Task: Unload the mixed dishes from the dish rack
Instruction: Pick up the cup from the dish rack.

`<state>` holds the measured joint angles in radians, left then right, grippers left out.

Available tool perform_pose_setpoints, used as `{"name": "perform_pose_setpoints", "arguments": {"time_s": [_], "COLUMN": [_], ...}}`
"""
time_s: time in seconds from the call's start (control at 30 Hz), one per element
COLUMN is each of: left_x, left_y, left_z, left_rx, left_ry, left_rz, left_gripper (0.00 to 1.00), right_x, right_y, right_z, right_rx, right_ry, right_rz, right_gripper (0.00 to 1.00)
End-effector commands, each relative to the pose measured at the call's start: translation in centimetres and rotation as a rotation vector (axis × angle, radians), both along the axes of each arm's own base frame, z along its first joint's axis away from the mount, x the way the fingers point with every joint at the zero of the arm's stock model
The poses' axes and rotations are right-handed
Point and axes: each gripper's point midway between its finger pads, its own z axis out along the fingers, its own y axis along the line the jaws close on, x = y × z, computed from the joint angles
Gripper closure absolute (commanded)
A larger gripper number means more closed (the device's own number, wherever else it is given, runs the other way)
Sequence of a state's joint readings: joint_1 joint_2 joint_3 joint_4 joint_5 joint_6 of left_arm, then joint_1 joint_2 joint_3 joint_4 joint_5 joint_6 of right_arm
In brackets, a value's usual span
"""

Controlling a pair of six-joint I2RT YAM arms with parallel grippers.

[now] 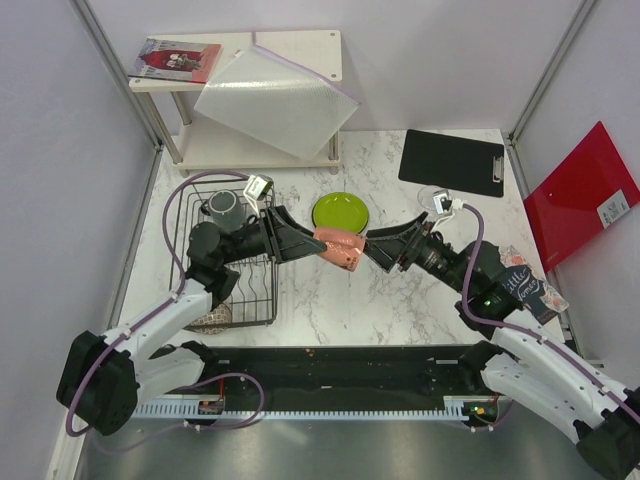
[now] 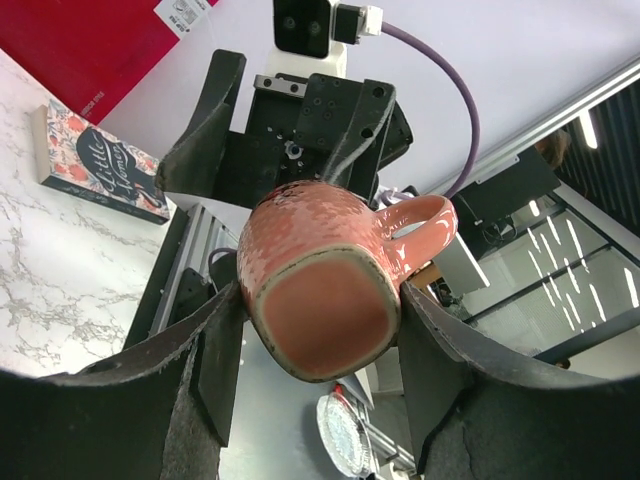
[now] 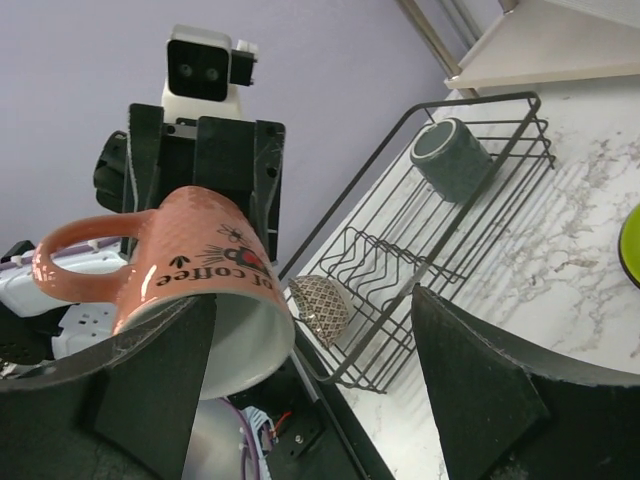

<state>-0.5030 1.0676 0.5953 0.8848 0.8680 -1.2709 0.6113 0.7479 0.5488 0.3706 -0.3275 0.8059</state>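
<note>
The small pink cup (image 1: 338, 248) hangs in the air over the table's middle, lying sideways. My left gripper (image 1: 318, 243) is shut on its base end (image 2: 320, 270). My right gripper (image 1: 372, 248) is open at its mouth end, and the cup (image 3: 190, 260) lies close by one finger. The black wire dish rack (image 1: 255, 300) at the left holds the grey-green mug (image 1: 222, 205) at its far end and the brown bowl (image 1: 212, 316) at its near end. The lime-green plate (image 1: 340, 211) lies on the table beyond the cup. The clear glass is on the table beyond my right gripper.
A white two-tier shelf (image 1: 300, 45) at the back holds a red book (image 1: 178, 58) and a white sheet (image 1: 275, 100). A black clipboard (image 1: 452, 160) lies at the back right, a red folder (image 1: 580, 195) leans at the right, and a patterned book (image 1: 528, 285) lies by the right arm.
</note>
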Motion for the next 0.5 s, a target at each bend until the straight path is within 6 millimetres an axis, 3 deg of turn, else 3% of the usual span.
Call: {"name": "perform_pose_setpoints", "arguments": {"time_s": [0.0, 0.23, 0.33, 0.47], "left_x": [0.1, 0.2, 0.1, 0.2], "left_y": [-0.1, -1.2, -1.4, -1.6], "left_z": [3.5, 2.4, 2.1, 1.6], "left_rx": [-0.079, -0.058, -0.052, -0.038], "left_ry": [-0.144, -0.117, -0.111, -0.102], "left_rz": [0.037, 0.007, -0.001, -0.005], "left_gripper": [0.98, 0.98, 0.98, 0.98], "right_x": [-1.4, -1.4, -1.5, -1.3], "right_y": [0.5, 2.1, 2.4, 2.1], "right_z": [4.7, 4.0, 3.5, 2.9], "right_rx": [0.104, 0.112, 0.108, 0.098], "right_ry": [-0.114, -0.088, -0.078, -0.07], "right_rz": [0.079, 0.164, 0.18, 0.156], "right_gripper": [0.16, 0.24, 0.39, 0.74]}}
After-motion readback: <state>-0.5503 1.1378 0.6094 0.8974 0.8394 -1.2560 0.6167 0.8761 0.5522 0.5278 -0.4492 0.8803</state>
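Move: My left hand holds the orange cup by its base end; the cup's middle is about 5 cm to its right and a touch back. My open right hand faces the cup's mouth, with the cup about 8 cm to its left, level in height. From the right hand, the green plate lies some 21 cm ahead, 8 cm left and 29 cm below, and the clear glass about 26 cm ahead, 20 cm right and 25 cm below. I slide my right hand about 2.5 cm left to the cup's mouth, swinging it some 10 degrees counter-clockwise, and close its wide-open fingers to under half around the rim, one inside the mouth and one outside. My left hand keeps its grip and brings the cup about 1.5 cm right and 1 cm down to meet it. ##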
